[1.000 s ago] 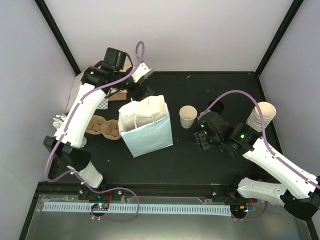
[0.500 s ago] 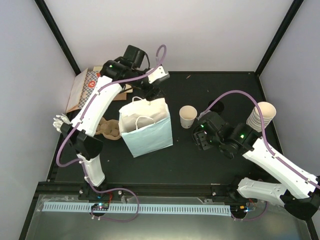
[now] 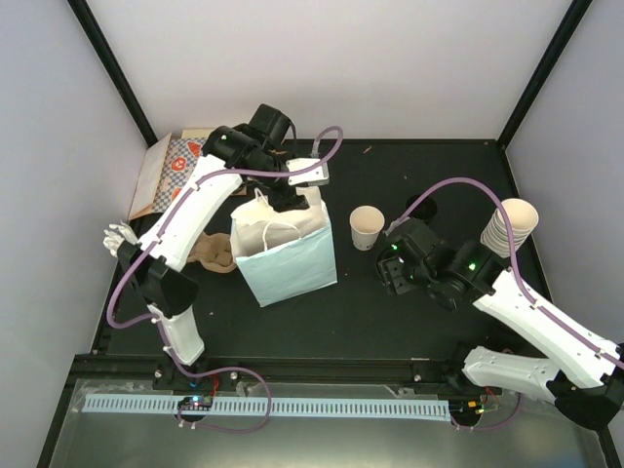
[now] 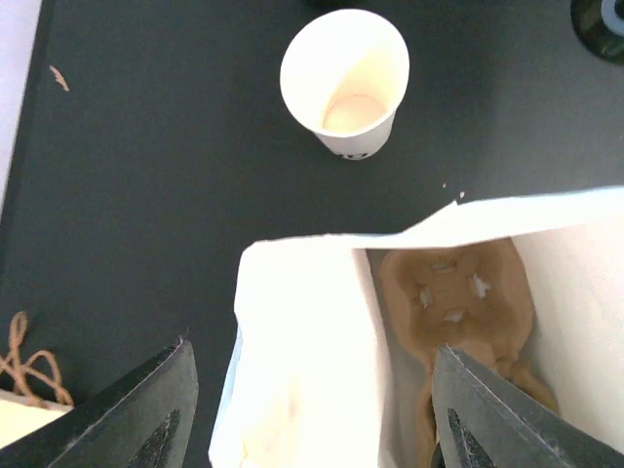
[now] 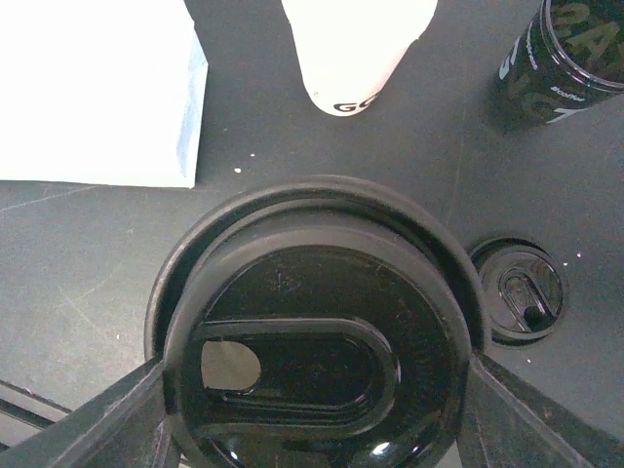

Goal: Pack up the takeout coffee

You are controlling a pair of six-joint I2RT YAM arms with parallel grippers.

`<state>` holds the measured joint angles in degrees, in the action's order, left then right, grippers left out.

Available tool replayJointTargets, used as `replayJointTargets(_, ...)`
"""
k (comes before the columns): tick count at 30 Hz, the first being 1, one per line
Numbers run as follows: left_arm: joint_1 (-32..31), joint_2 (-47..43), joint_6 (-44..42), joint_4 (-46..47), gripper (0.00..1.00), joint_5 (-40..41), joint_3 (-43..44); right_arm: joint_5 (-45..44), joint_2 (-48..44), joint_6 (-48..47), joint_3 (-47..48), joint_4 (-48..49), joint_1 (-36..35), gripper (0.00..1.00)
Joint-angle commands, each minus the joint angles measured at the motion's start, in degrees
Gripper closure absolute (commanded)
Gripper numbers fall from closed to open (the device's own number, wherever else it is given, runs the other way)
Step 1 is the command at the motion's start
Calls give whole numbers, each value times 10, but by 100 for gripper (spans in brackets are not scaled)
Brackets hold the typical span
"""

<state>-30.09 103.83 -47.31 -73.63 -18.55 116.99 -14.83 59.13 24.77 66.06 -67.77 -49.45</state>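
Note:
One takeout coffee (image 5: 312, 341) fills the right wrist view from above. Its black lid sits between the fingers of my right gripper (image 5: 317, 363), which is shut on it, and the cup body is hidden under the lid. In the top view that gripper (image 3: 390, 261) is right of the light blue paper bag (image 3: 290, 255). A lidless cream cup (image 3: 367, 227) stands upright between them. My left gripper (image 3: 292, 200) hangs over the bag's back rim. In its wrist view the open left gripper (image 4: 312, 351) straddles the bag's white side fold (image 4: 302, 361) without touching it.
A brown cardboard carrier (image 4: 458, 302) shows inside the bag's mouth. Another carrier (image 3: 203, 250) lies left of the bag. A stack of cups (image 3: 512, 226) stands at the right edge. A loose black lid (image 5: 517, 290) and a black lettered cylinder (image 5: 570, 58) sit near my right gripper.
The left arm moved from just behind the bag to over its back rim. Its jaws have narrowed somewhat. The right arm and its cup have not moved.

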Motion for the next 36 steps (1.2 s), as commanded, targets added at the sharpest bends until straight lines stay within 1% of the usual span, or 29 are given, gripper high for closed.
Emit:
replayJointTargets(1, -3, -40, -68, -11, 32, 46, -10, 3, -10, 9, 1, -3, 2, 34)
replayJointTargets(4, -3, -46, -79, -15, 33, 82, -24, 3, -12, 9, 2, -6, 3, 34)
replayJointTargets(7, -3, -46, -81, -7, 38, 109, -37, 4, -14, 11, 2, -8, 2, 34)
replayJointTargets(11, -3, -42, -79, 6, 43, 99, -37, 5, -16, 13, 1, -7, 2, 34)
replayJointTargets(17, -4, -19, -58, 18, 47, 89, -19, 8, -15, 14, 0, -5, 2, 34)
replayJointTargets(23, -15, 4, -45, 31, 54, 92, -8, 9, -14, 13, -1, -3, 2, 34)
replayJointTargets(25, -16, 11, -38, 34, 60, 95, -3, 9, -13, 14, -1, -3, 3, 34)
replayJointTargets(29, -18, 20, -32, 34, 85, 100, 16, 9, -14, 13, -1, -3, 2, 34)
replayJointTargets(32, -18, 10, -24, 44, 98, 96, 17, 8, -14, 13, -2, -2, 2, 34)
replayJointTargets(36, -19, -7, 23, 58, 98, 96, 8, 8, -12, 13, -5, 4, 2, 34)
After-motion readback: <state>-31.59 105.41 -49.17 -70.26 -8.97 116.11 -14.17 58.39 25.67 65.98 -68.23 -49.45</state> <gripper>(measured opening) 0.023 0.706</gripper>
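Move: The paper bag's far rim is almost under the left hand's open fingers, about 1 cm ahead, level sideways and some 2 cm below. The white paper cup stands about 17 cm to this hand's right, level with it and 22 cm down. The brown cup tray outside the bag lies some 20 cm to the left, 2 cm back and 23 cm below. From the right hand, the rim is roughly 16 cm ahead, 23 cm left and 4 cm higher. The bag's far wall ends up pinched at its rim: the left hand first shifts about 3 cm to its left while tilting some 10 degrees so the fingers point more steeply down. It then comes back right about as far, easing forward and down roughly 2 cm each, and shuts its fingers fully with the paper between them, one finger inside the bag and one outside. ##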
